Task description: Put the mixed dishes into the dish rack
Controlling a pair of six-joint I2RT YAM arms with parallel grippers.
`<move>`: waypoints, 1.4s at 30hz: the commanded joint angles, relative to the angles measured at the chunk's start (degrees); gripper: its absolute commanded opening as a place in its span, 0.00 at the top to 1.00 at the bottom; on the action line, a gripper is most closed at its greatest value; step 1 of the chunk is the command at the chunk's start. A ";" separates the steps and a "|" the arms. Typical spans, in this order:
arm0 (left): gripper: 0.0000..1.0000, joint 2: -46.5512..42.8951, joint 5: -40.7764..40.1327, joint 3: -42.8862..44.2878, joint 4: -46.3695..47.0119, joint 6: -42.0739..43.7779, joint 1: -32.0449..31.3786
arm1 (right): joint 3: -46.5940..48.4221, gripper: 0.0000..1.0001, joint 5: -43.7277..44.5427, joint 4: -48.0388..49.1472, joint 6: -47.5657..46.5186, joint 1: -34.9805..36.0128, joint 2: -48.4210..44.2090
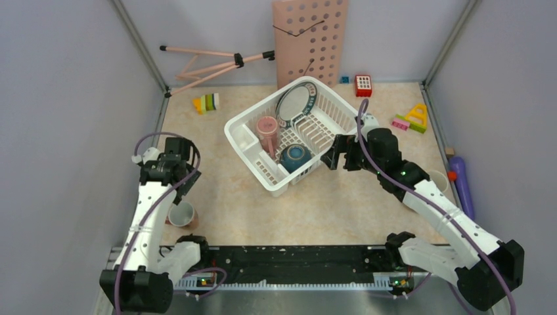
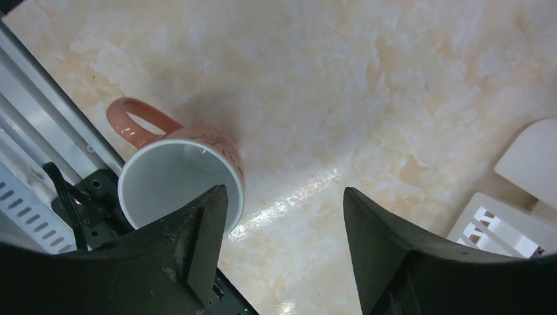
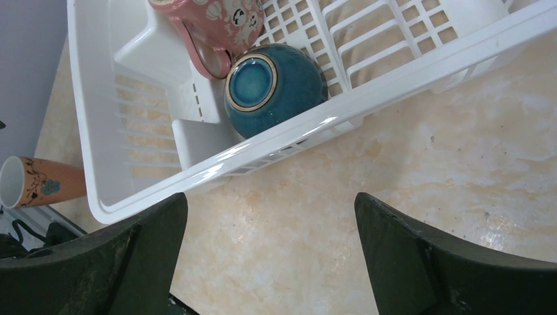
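The white dish rack (image 1: 246,131) stands mid-table. It holds a pink cup (image 1: 267,128), an upturned blue bowl (image 1: 295,156) and a teal-rimmed large plate (image 1: 295,104) upright in the dividers. Another pink cup (image 1: 182,214) with a white inside (image 2: 171,187) stands on the table at the near left. My left gripper (image 2: 286,216) hangs open above the table beside it, the left finger over its rim. My right gripper (image 3: 270,230) is open and empty over bare table just outside the rack's rim (image 3: 368,98), near the bowl (image 3: 276,85). A pale mug (image 1: 439,180) shows partly behind the right arm.
A pink perforated board (image 1: 310,39) and a pink folding stand (image 1: 210,62) lean at the back wall. Toy blocks lie at back left (image 1: 207,103), back centre (image 1: 363,84) and right (image 1: 412,118). A purple cylinder (image 1: 463,187) lies by the right wall.
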 commanded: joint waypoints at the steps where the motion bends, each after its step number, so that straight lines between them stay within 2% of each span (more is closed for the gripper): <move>1: 0.30 0.08 3.43 -3.40 -1.51 -3.13 0.21 | 1.23 0.04 -0.38 2.71 -0.55 -0.16 -0.31; 5: 0.30 0.39 6.55 -7.70 2.26 -4.91 0.42 | 1.41 0.04 0.64 1.91 -0.84 -0.14 -0.55; 10: 0.33 1.68 4.90 -10.83 5.77 -5.71 0.92 | 0.87 0.04 1.37 1.00 -1.04 -0.14 -1.11; 11: 0.36 2.18 4.72 -11.28 6.21 -5.72 1.14 | 0.72 0.04 1.41 0.92 -0.98 -0.13 -1.36; 14: 0.60 3.09 4.08 -12.17 6.93 -6.31 1.29 | 0.40 0.03 1.60 0.81 -0.98 -0.14 -1.97; 16: 0.65 3.00 3.69 -12.90 7.50 -6.59 1.29 | 0.38 0.03 1.87 0.58 -0.97 -0.14 -2.26; 20: 0.67 2.20 3.37 -15.60 8.53 -8.14 1.27 | 0.37 0.03 1.85 0.37 -0.93 -0.12 -2.53; 22: 0.64 1.98 4.10 -16.96 9.52 -8.40 1.30 | 0.31 0.03 1.66 0.58 -0.95 -0.14 -2.58; 24: 0.65 1.98 5.09 -17.91 10.18 -8.55 1.30 | 0.38 0.03 1.48 0.63 -0.90 -0.14 -2.46; 25: 0.68 1.93 5.28 -18.09 10.36 -8.61 1.25 | 0.44 0.03 1.40 0.74 -0.85 -0.14 -2.44; 29: 1.00 0.18 4.87 -17.54 10.60 -8.00 1.32 | 0.82 0.03 1.06 0.73 -0.65 -0.14 -2.00; 37: 1.00 -6.51 0.02 -9.37 6.66 -4.65 1.40 | 0.53 0.03 -0.40 1.95 -0.14 -0.14 -1.59; 40: 1.00 -7.37 1.23 -2.96 6.51 0.78 1.36 | 0.86 0.03 -1.87 2.51 -0.51 -0.12 -1.01; 42: 1.00 -7.79 4.97 0.80 9.46 7.27 1.40 | 1.41 0.03 -2.85 2.82 -1.07 -0.14 -0.54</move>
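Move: The salmon mug stands upright below the left hand, its middle about 6 cm back towards the base, 1 cm to the left and some 13 cm lower; the wall facing the rack is nearly under the fingers. The dish rack's middle is roughly 25 cm ahead and 38 cm to the right, with the blue bowl inside it about 17 cm ahead and 38 cm right. From the right hand, the salmon mug lies about 50 cm left, 15 cm back and 17 cm lower. The left hand sinks about 10 cm and draws some 3 cm back onto the salmon mug, tipping slightly, its fingers narrowing on the way down and then closing on the rim wall that faces forward and right towards the rack, one finger inside the mug and one outside. Keeping that pinch, the hand turns back and rises some 7 cm, gaining speed and edging a little forward as the wrist tips back the other way by about 15 degrees. ##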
